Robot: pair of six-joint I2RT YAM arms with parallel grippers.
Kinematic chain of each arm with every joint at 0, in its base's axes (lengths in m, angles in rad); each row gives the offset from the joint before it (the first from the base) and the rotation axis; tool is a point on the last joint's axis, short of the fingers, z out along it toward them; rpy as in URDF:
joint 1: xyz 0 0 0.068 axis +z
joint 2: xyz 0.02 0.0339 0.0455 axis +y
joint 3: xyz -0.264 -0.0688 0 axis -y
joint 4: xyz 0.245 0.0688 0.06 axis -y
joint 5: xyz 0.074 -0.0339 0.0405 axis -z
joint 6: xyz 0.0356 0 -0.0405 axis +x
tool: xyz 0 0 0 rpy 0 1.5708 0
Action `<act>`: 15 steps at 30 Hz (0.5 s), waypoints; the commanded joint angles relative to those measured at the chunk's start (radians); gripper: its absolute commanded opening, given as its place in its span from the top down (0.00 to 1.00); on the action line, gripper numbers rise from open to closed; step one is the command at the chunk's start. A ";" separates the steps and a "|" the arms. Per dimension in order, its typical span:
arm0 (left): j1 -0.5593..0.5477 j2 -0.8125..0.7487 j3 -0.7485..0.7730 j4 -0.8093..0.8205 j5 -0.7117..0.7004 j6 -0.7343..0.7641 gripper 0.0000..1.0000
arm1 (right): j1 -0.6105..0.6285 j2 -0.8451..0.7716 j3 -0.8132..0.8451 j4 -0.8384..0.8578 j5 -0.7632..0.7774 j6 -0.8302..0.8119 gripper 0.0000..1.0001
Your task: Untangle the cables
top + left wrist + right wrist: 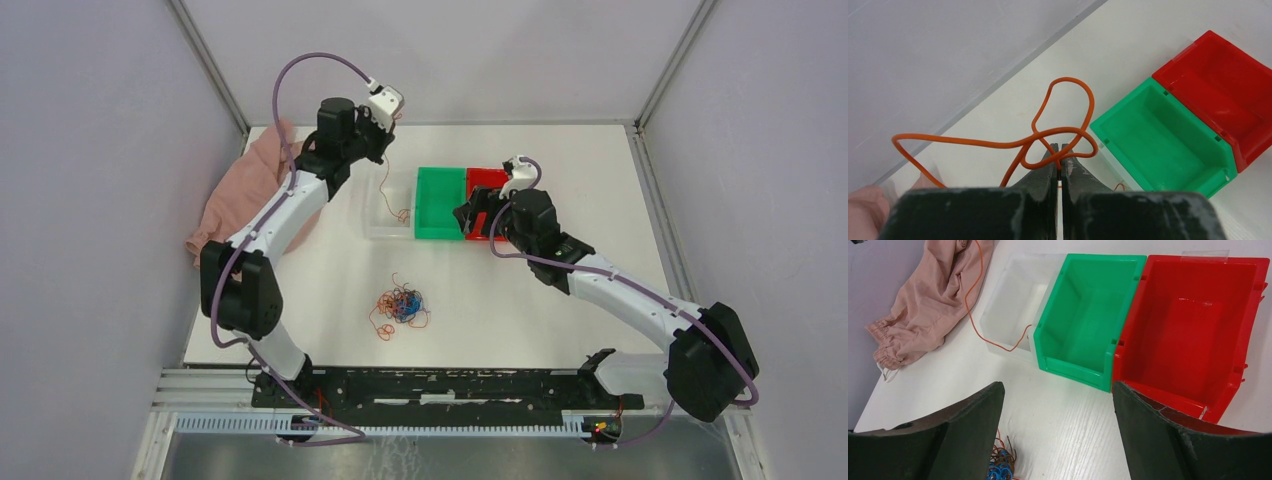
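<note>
My left gripper (1058, 150) is shut on a thin orange cable (993, 144) that loops around its fingertips. In the top view this gripper (383, 148) is raised at the back of the table. The orange cable (388, 190) hangs from it, with its lower end curling in a clear bin (375, 228). The other cables (400, 305) lie in a small tangle of orange, blue and dark wires on the table in front. My right gripper (470, 218) stands open and holds nothing, hovering by the green and red bins. In its wrist view the right gripper (1058, 387) has the tangle (998, 465) beside its left finger.
A clear bin (1018, 290), a green bin (1088, 300) and a red bin (1193, 315) stand side by side near the table's middle back. A pink cloth (245, 185) lies at the left edge. Grey walls enclose the table.
</note>
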 commanded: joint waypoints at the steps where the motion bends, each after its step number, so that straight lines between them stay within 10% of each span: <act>1: -0.001 0.054 0.086 0.026 -0.057 0.036 0.97 | -0.008 -0.018 -0.003 0.036 0.013 0.014 0.14; 15: -0.023 0.119 -0.035 0.015 -0.029 0.061 0.95 | -0.013 -0.023 -0.017 0.047 0.012 0.019 0.15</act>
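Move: The orange cable is already pinched in my left hand, its tail hanging to the clear bin. That bin's middle is about 3 cm ahead of this hand, 1 cm to its right and some 23 cm below. The green bin lies about 3 cm ahead and 13 cm right, and the tangled bundle about 25 cm back and 3 cm right. From my right hand, the clear bin is roughly 17 cm ahead, 22 cm left and 18 cm below. I lower my left hand about 5 cm towards the clear bin. It also eases some 3 cm forward at first and slips back slightly at the end. My shut fingers keep their pinch on the orange cable, and the wrist turns only a little, about 5 degrees counter-clockwise. ##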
